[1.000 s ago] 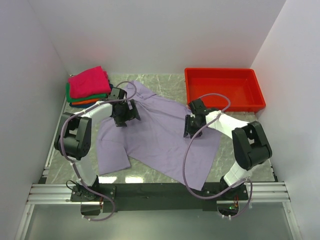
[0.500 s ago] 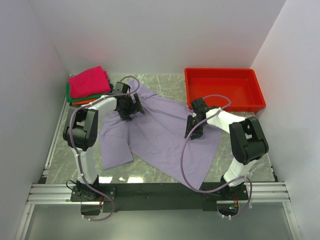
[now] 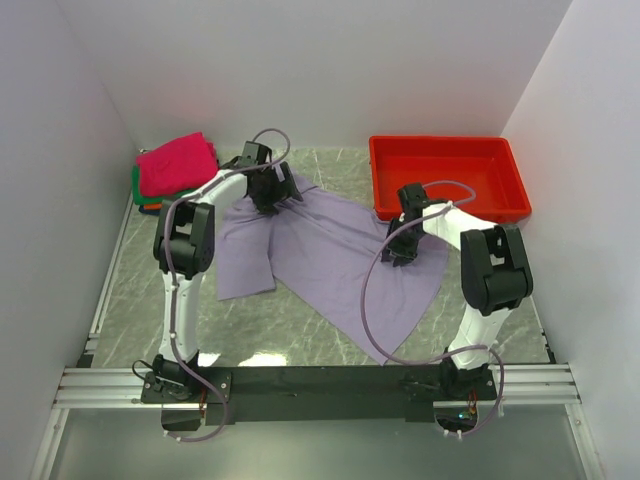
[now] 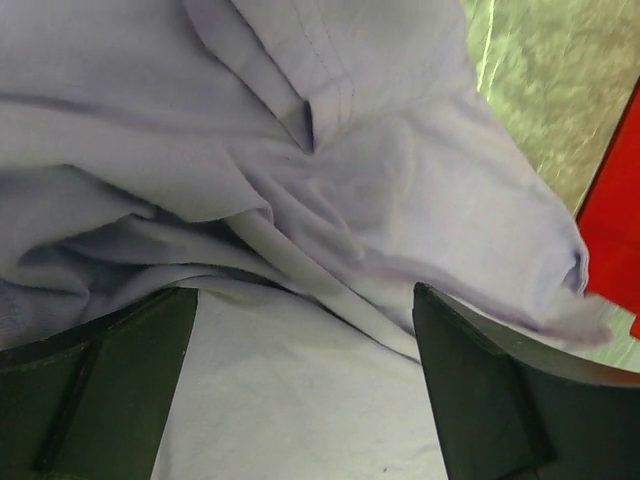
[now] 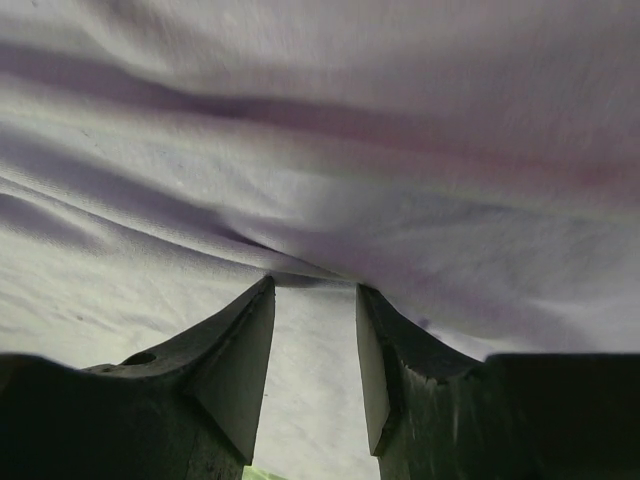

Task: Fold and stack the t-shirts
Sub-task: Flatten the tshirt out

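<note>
The pale lavender t-shirt (image 3: 320,255) lies spread and rumpled across the middle of the marble table. My left gripper (image 3: 274,190) rests on its far edge near the collar, open wide. In the left wrist view my left gripper (image 4: 305,300) has flat cloth (image 4: 350,180) between its fingers and folds beyond the tips. My right gripper (image 3: 400,247) sits on the shirt's right side. Its fingers (image 5: 240,350) stand partly apart, open, tips against a ridge of cloth (image 5: 350,150). Folded t-shirts (image 3: 177,165) are stacked at the back left, magenta on top, green and orange beneath.
A red plastic tray (image 3: 450,142) stands at the back right, just beyond my right gripper; its corner (image 4: 615,230) shows in the left wrist view. White walls enclose the table (image 3: 330,165) on three sides. A metal rail runs along the near edge.
Both grippers have moved toward the back of the table, and the lavender shirt has slid back with them. The left arm has stretched out toward the collar. The right jaws narrowed slightly.
</note>
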Controlling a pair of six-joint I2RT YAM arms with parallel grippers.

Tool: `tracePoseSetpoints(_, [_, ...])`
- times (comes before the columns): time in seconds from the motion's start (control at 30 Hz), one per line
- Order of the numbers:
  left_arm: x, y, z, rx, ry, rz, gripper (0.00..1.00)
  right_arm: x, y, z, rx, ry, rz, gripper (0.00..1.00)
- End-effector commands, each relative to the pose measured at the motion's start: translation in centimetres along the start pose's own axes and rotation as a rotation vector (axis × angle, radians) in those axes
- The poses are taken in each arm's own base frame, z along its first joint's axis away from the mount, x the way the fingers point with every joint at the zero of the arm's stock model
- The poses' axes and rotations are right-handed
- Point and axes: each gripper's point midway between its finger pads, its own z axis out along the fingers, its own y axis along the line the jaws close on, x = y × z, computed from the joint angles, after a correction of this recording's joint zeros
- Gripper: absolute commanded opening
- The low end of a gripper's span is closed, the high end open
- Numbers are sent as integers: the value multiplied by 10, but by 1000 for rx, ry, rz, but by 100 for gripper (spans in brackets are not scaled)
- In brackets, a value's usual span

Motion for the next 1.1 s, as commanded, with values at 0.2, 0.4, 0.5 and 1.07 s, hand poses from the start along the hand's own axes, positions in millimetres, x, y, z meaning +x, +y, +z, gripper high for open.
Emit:
tracePoseSetpoints(0.2, [-20,-14,-81,-35,-178,55,96,-28,6,-23,-8,-86,-62,47])
tracePoseSetpoints(0.4, [34,46,-161,-232,-287,-68,99,-28,17,-48,-70,-133,-62,47])
tracePoseSetpoints(0.5, [67,83,-195,-326,-351,-154,99,-17,18,-52,-97,-126,-57,47])
tracePoseSetpoints(1.07, [154,163,-203,-591,-236,-331,99,7,29,-63,-159,-140,-98,47])
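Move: The near-left corner of the lilac shirt's left sleeve lies about 27 cm back and 16 cm left of my left hand, some 3 cm lower. From that hand, the folded stack is roughly 27 cm left and 6 cm farther out, and the shirt's body is about 15 cm back and 13 cm right. My right hand is at a shirt fold about 2 cm ahead; from it the sleeve corner is some 48 cm left and 11 cm back, the red bin 14 cm right and 23 cm out. I lift my left fingers off the rumpled far part of the shirt and swing them back about 24 cm and left 15 cm in an arch some 10 cm high, coming down low by the sleeve's near-left corner. The jaws stay wide open and the wrist turns roughly 30 degrees counter-clockwise. My right hand rises off the cloth about 5 cm, half open. ##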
